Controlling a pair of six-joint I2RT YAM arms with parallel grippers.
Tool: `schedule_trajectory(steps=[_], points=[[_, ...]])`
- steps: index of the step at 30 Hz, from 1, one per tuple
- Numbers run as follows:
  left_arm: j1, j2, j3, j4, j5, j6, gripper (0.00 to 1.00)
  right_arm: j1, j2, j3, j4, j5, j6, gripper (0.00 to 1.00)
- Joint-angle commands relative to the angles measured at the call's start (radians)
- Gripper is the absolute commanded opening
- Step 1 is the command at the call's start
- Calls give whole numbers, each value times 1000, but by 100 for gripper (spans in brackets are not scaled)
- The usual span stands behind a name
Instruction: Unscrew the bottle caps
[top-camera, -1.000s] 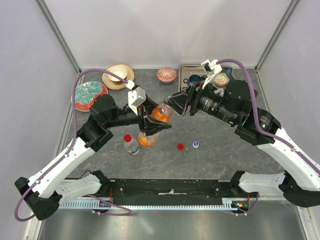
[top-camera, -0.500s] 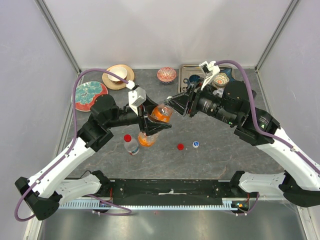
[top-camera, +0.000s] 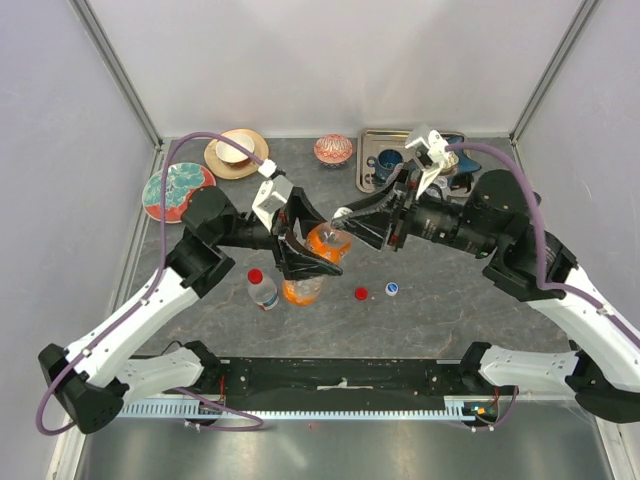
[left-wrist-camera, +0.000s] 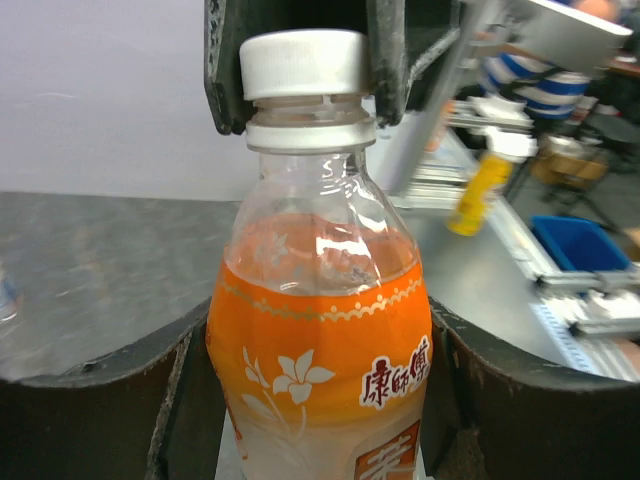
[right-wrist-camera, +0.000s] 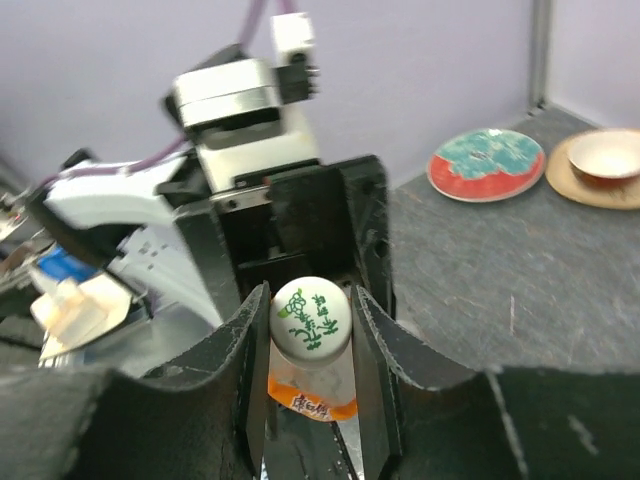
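Observation:
The orange bottle (top-camera: 322, 243) with its orange label (left-wrist-camera: 320, 345) is lifted off the table, and my left gripper (top-camera: 314, 256) is shut on its body. Its white cap (left-wrist-camera: 303, 64), printed in green on top (right-wrist-camera: 311, 318), sits between the two fingers of my right gripper (right-wrist-camera: 311, 335), which is shut on it. That right gripper (top-camera: 343, 222) reaches in from the right. A small clear bottle (top-camera: 262, 290) with a red cap stands on the table just left of the held one. A loose red cap (top-camera: 361, 293) and a blue-white cap (top-camera: 391, 289) lie to the right.
A red and teal plate (top-camera: 178, 190) and a saucer with a cup (top-camera: 237, 152) sit at the back left. A patterned bowl (top-camera: 333, 149) stands at the back middle. A metal tray (top-camera: 368, 178) holding a blue mug (top-camera: 385, 160) is at the back right.
My right gripper has closed onto the white cap. Both arms and the orange bottle have shifted slightly toward the near edge, and the right wrist has turned.

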Motion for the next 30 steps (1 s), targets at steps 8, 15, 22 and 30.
schedule_trajectory(steps=[8,15,22,30], points=[[-7,112,9,777,437,-693,42,0,-61,10,184,-605,-171,0],[-3,131,17,780,440,-686,42,0,-75,-2,255,-639,-150,0],[23,-1,3,239,323,-255,42,0,-145,-56,171,235,-232,0],[32,-239,-37,-124,-47,58,42,-2,-16,-288,74,653,-194,0]])
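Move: The white cap sits between the right fingertips, still on the neck of the orange bottle. From the left hand, which grips the bottle's body, the cap is roughly 2 cm ahead, 4 cm right and 7 cm up. On the table some 44 cm below the right hand lie a loose red cap, about 3 cm ahead and 4 cm right, and a blue one, 4 cm ahead and 11 cm right. Still pinching the white cap, the right hand first swings back about 10 cm together with the left hand, which keeps its grip on the orange bottle and also rises a little. The right hand then reverses, sweeping forward and to the right away from the bottle neck, turning clockwise some 55 degrees and dipping at the end, while the left eases slightly forward and left. ##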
